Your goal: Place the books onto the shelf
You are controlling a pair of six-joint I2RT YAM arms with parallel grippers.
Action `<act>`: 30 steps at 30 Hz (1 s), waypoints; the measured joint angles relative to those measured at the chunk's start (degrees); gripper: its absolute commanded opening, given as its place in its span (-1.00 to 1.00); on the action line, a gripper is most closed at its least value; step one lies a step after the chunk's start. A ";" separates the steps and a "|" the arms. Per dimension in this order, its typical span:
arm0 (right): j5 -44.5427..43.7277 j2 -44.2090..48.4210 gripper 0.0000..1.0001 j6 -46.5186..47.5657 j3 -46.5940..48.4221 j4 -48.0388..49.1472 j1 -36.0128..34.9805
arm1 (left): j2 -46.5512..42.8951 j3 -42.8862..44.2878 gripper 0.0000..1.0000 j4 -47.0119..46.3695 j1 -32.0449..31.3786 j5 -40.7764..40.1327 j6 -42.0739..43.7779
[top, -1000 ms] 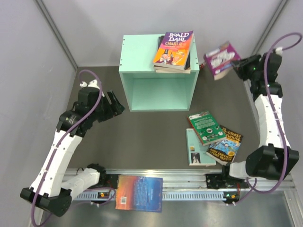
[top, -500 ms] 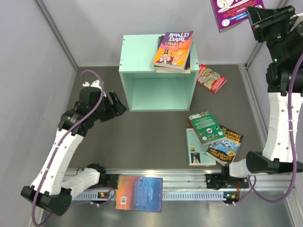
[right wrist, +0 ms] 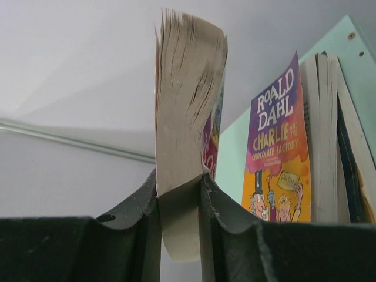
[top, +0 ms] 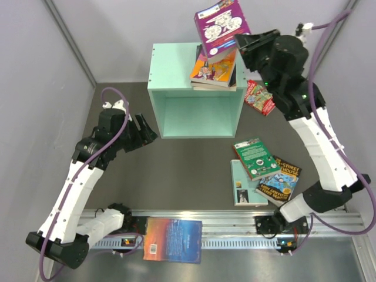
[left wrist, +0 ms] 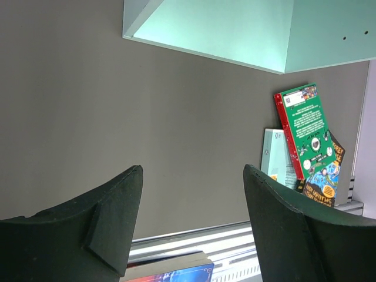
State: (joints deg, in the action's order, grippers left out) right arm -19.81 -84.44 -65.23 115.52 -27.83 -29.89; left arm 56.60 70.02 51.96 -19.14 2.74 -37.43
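The shelf (top: 169, 66) is a mint-green box with its open front facing the arms. On its top lies a stack of books, the orange and purple Charlie book (top: 214, 71) uppermost. My right gripper (top: 242, 41) is shut on a purple book (top: 222, 26), which it holds in the air over that stack. In the right wrist view the book's page edge (right wrist: 185, 117) stands upright between the fingers, next to the Charlie book (right wrist: 276, 153). My left gripper (top: 143, 130) is open, empty, and left of the shelf. The left wrist view shows bare table between its fingers (left wrist: 111, 217).
A red book (top: 259, 97) lies right of the shelf. A green book (top: 255, 157), a pale teal one (top: 242, 183) and a blue-orange one (top: 279, 182) overlap at the front right. Another blue book (top: 173, 239) rests on the near rail. Grey walls close in the table.
The right arm lifted the purple book high at the right, then swung it left over the stack on the shelf. This uncovered the red book. The left arm has not moved.
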 measured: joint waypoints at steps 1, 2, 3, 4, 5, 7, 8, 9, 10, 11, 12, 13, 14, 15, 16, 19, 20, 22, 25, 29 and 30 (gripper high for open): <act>-2.84 -1.09 -1.00 -0.04 1.25 -1.25 -2.23 | -0.09 0.00 0.48 0.02 0.00 0.00 0.00; -5.62 -2.27 -1.00 -0.17 2.62 -2.47 -4.04 | -0.24 0.00 0.48 0.04 0.00 0.00 0.00; -8.11 -3.37 -1.00 -0.39 3.74 -3.17 -5.68 | -0.48 0.00 0.48 0.07 0.00 -0.02 0.00; -10.71 -4.44 -1.00 -0.46 4.81 -3.89 -7.26 | -0.72 0.00 0.48 0.15 0.00 -0.02 0.00; -12.79 -5.40 -1.00 -0.39 5.90 -4.44 -8.24 | -1.05 0.00 0.47 0.22 0.00 -0.02 0.00; -17.55 -8.02 -1.00 -0.20 9.33 -6.12 -10.16 | -1.86 0.00 0.48 0.46 0.00 -0.04 -0.04; -19.52 -9.44 -1.00 0.15 11.41 -6.60 -10.78 | -2.21 0.00 0.48 0.59 0.00 -0.04 -0.11; -21.42 -10.73 -1.00 0.55 13.25 -7.06 -11.34 | -2.62 0.00 0.48 0.79 0.00 -0.04 -0.15; -23.30 -11.82 -1.00 0.81 14.84 -7.74 -11.76 | -3.02 0.00 0.48 0.98 0.00 -0.09 -0.15; -24.94 -12.63 -1.00 1.11 16.13 -8.17 -12.09 | -3.41 0.00 0.48 1.20 0.00 -0.20 -0.15; -26.73 -13.09 -1.00 1.11 16.87 -8.63 -12.48 | -3.82 0.00 0.48 1.51 0.00 -0.24 -0.15; -27.93 -13.16 -1.00 1.03 17.07 -9.14 -12.76 | -4.17 0.00 0.48 1.81 0.00 -0.26 -0.15; -29.27 -13.16 -1.00 0.90 17.33 -9.94 -13.09 | -4.55 0.00 0.48 2.14 0.00 -0.33 -0.15; -30.53 -13.11 -1.00 0.52 17.38 -10.62 -13.53 | -4.94 0.00 0.48 2.38 0.00 -0.44 -0.15; -31.63 -13.00 -1.00 0.15 17.38 -11.50 -13.92 | -5.25 0.00 0.48 2.56 0.00 -0.48 -0.15; -33.86 -12.70 -1.00 -2.45 17.07 -15.50 -15.08 | -5.90 0.00 0.47 2.91 0.00 -0.63 -0.15; -34.05 -12.24 -1.00 -3.74 16.09 -16.59 -15.39 | -6.08 0.00 0.47 3.02 0.00 -0.63 -0.15; -33.75 -10.84 -1.00 -6.10 13.29 -17.94 -15.67 | -6.23 -0.02 0.47 3.06 0.00 -0.63 -0.15; -32.74 -8.63 -1.00 -9.33 8.46 -19.47 -15.74 | -6.23 -0.04 0.47 3.06 0.00 -0.63 -0.15; -32.28 -8.50 -1.00 -11.58 6.93 -19.82 -15.74 | -6.25 -0.07 0.47 3.08 0.00 -0.44 -0.15; -32.20 -8.46 -1.00 -12.00 6.69 -19.76 -15.74 | -6.25 -0.07 0.47 3.10 0.00 -0.44 -0.15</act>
State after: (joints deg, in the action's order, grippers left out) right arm -52.01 -92.90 -77.23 122.21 -47.59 -45.63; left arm 50.35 69.95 55.07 -19.14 2.31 -37.58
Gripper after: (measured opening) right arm 0.227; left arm 0.735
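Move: Below the right hand, which already pinches the purple book by its edge, the orange Roald Dahl book tops the pile on the shelf, about 6 cm ahead, 6 cm to the left and 14 cm down. The shelf top's right edge runs some 4 cm to this hand's right, and its bare left part lies about 20 cm left, both some 6 cm ahead and 16 cm down. From the empty left hand the orange book is about 23 cm ahead, 26 cm right and 12 cm up. Swinging first about 3.5 cm left over the pile, the right hand then sinks with the purple book towards the orange book, nearly 8 cm lower in all. Its wrist turns almost 20 degrees clockwise and tips the fingers down about 15, the pinch kept throughout. The open left hand backs off 2.5 cm and rises slightly. ##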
